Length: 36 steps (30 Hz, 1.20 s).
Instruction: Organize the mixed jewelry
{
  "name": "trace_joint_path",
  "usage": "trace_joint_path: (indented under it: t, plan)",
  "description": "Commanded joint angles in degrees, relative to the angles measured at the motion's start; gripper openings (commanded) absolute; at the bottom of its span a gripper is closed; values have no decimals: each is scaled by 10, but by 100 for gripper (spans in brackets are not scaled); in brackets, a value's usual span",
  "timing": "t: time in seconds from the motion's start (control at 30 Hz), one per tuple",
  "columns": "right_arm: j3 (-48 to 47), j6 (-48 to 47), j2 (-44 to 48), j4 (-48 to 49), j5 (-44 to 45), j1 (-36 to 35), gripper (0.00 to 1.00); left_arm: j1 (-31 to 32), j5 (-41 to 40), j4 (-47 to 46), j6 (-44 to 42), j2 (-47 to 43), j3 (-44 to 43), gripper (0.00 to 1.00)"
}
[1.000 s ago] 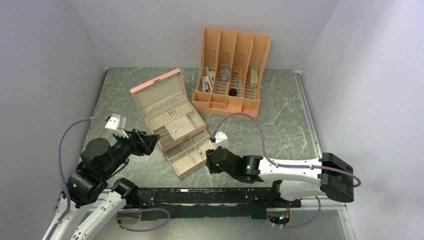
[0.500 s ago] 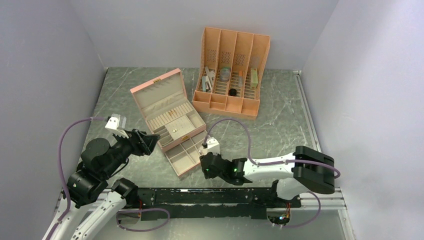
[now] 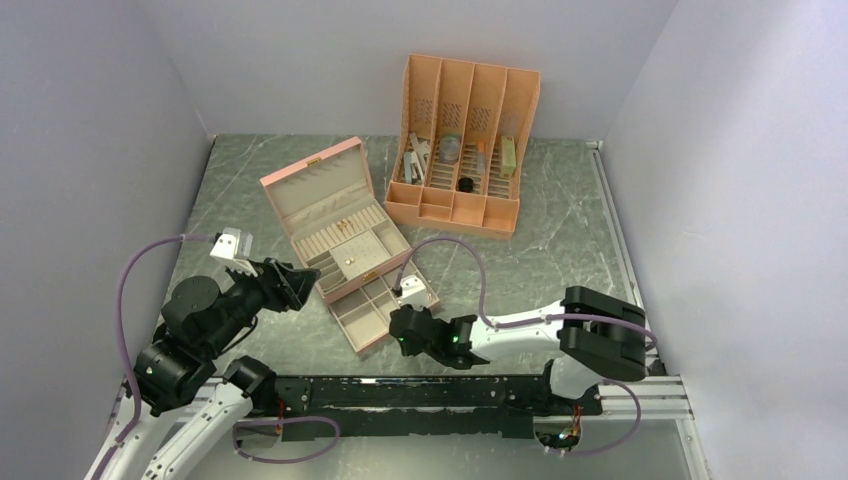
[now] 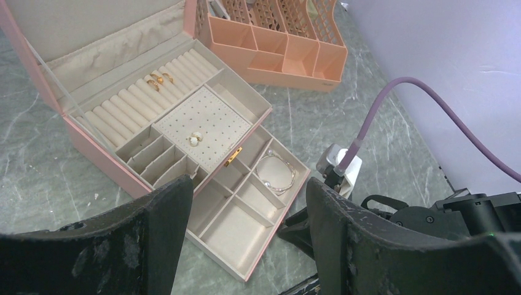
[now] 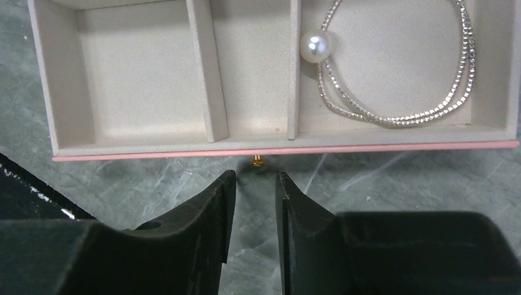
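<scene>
The pink jewelry box stands open with its lower drawer pulled out. Gold rings sit in the ring rolls and a small gold pair on the dotted pad. A silver chain bracelet with a pearl lies in a drawer compartment. My right gripper is narrowly open and empty, its tips just short of the drawer's gold knob; in the top view it is at the drawer's front. My left gripper is wide open and empty, left of the box in the top view.
An orange slotted organizer with grey and black oddments stands at the back, right of the box. Grey walls close in the left, back and right sides. A black rail runs along the near edge between the arm bases.
My right arm has folded and its gripper has moved left and nearer, along the drawer's front to the knob. The left arm, box and drawer have not moved.
</scene>
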State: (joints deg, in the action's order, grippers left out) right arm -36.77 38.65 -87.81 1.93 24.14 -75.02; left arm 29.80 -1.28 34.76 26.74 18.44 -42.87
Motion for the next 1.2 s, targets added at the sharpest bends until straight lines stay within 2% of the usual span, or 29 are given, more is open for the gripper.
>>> trace_joint_path:
  t: [0.0, 0.23, 0.5, 0.73, 1.17]
  plan:
    - [-19, 0, -22, 11, 25, -4, 32, -5, -1, -14, -5, 1, 2, 72]
    - [-31, -1, -42, 5, 41, -6, 23, -5, 0, -14, -6, -1, 2, 72]
    - [-42, -9, -52, -9, 58, -6, 0, -5, 2, -14, -6, 0, 2, 72]
    - [-54, -30, -47, -8, 74, -6, 0, -5, 2, -15, -6, 0, 2, 72]
    - [-121, -124, -79, 13, 79, 12, 0, -5, 2, -14, -6, -1, 2, 72]
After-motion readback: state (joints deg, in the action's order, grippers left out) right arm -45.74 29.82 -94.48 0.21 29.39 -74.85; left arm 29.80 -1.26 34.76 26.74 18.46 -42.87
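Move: The gold drawer knob is almost at the right hand's fingertips, about 2 cm ahead, 1 cm left and level with them. Inside the open drawer, the bracelet lies about 8 cm ahead and 2 cm right of that hand. The empty large compartment is about 8 cm left and 1 cm ahead, and the box's clasp some 11 cm ahead, 6 cm left and 3 cm higher. From the left hand, the knob is about 13 cm right, 2 cm back and 25 cm below. Forward and left, the right hand eases about 1.5 cm up to the drawer front while its fingers, already partly closed, shut on the gold knob. Keeping that pinch, it pushes the drawer on forward-left towards the jewelry box, roughly 2 cm more, rising about 1 cm as the fingers tip up some 10 degrees. ##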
